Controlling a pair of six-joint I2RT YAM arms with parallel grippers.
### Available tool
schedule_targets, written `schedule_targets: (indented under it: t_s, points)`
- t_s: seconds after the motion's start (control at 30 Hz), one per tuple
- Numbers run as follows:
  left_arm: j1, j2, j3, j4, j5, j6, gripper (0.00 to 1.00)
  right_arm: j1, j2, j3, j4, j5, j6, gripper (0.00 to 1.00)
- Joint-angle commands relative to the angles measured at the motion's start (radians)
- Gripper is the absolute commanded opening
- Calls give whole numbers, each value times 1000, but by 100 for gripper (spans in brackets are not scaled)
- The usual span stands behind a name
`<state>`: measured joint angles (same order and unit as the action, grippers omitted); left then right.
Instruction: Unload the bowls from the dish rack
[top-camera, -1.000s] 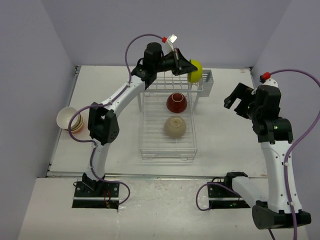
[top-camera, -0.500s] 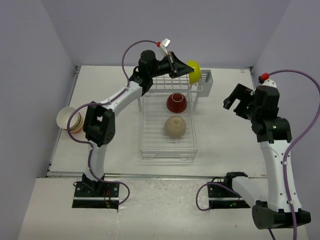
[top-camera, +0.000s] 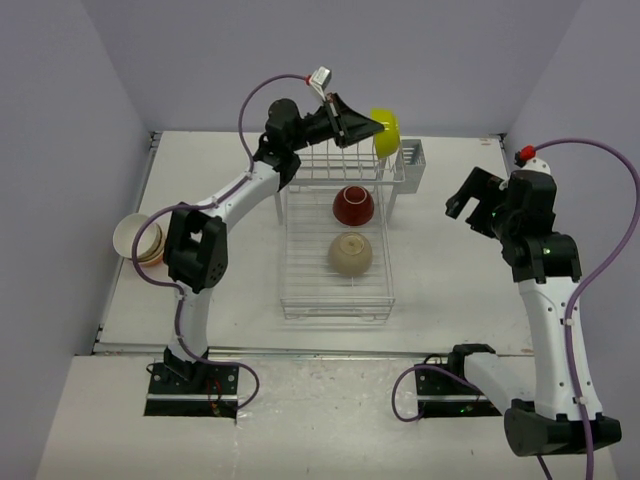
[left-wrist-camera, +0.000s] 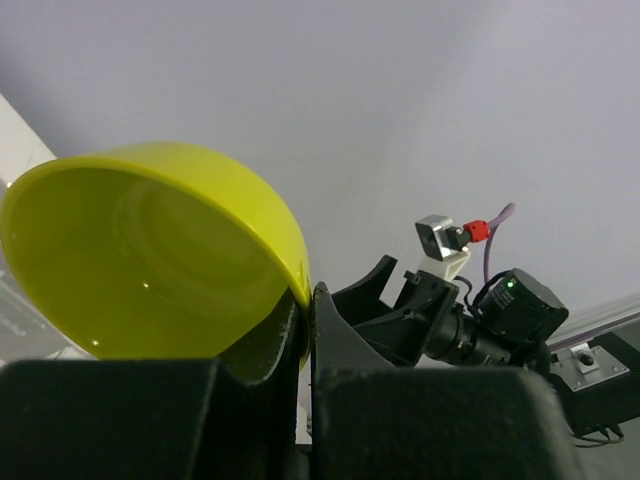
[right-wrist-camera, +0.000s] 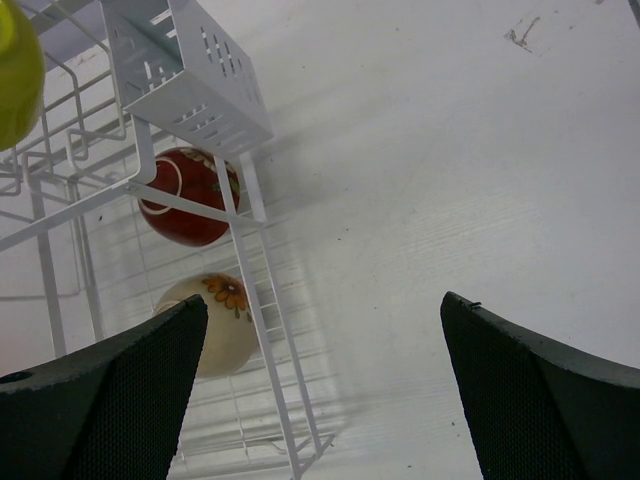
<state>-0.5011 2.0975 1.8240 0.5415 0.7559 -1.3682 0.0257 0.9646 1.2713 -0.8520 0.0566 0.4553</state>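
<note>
My left gripper (top-camera: 376, 128) is shut on the rim of a lime-yellow bowl (top-camera: 386, 132), held on edge in the air above the far end of the white dish rack (top-camera: 300, 268). The left wrist view shows the bowl's inside (left-wrist-camera: 150, 265) and its rim pinched between the fingers (left-wrist-camera: 345, 340). A dark red bowl (top-camera: 353, 205) and a beige bowl (top-camera: 350, 254) lie upside down on the rack's grid tray. My right gripper (top-camera: 478, 201) hangs open to the right of the rack, holding nothing. The right wrist view shows the red bowl (right-wrist-camera: 188, 197) and the beige bowl (right-wrist-camera: 212, 322) through the wires.
A stack of cream bowls (top-camera: 140, 240) sits at the table's left edge. The rack's small cutlery basket (top-camera: 412, 160) stands at its far right corner, just below the lifted bowl. Purple walls close in the back and sides.
My left gripper has lifted the lime-yellow bowl higher and slightly back from the rack's tines. The right arm has stayed where it was.
</note>
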Motion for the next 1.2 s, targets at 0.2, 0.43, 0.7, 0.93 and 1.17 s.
schedule_targets:
  t_s: [0.2, 0.43, 0.7, 0.93, 1.17]
  points:
    - [7, -8, 147, 256, 46, -162, 0, -3, 5, 5, 34, -15, -9, 99]
    - [56, -112, 276, -143, 36, 85, 0, -4, 16, 8, 42, -40, 2, 99]
    - [324, -327, 307, -1110, -463, 706, 0, 19, 31, 30, 38, -51, -7, 99]
    - [522, -521, 69, -1265, -812, 863, 0, 45, 46, 22, 47, -98, -1, 99]
    - [687, -554, -161, -1353, -898, 937, 0, 75, 65, 30, 48, -113, 0, 99]
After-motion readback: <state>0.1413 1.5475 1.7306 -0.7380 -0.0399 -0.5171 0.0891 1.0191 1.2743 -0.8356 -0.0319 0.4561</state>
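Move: The stack of bowls to which the lime bowl is being carried stands about 57 cm to the left hand's left, some 13 cm nearer the base and roughly 30 cm lower. Closer to that hand, the rack's upper tier lies about 8 cm left, 3 cm ahead and 14 cm below; the red bowl is some 4 cm left, 2 cm back and 29 cm down. From the right hand, the stack is about 72 cm left, 4 cm ahead and 23 cm down. Up about 10 cm first, drawing slightly back, the left hand lifts the lime bowl clear of the rack, then sweeps some 45 cm left towards the stack, bowing out forward and back in while sinking about 15 cm. The wrist swings counter-clockwise, bringing the fingers from pointing right to forward and down; they keep their pinch on the rim. The open right hand drifts slightly left. ##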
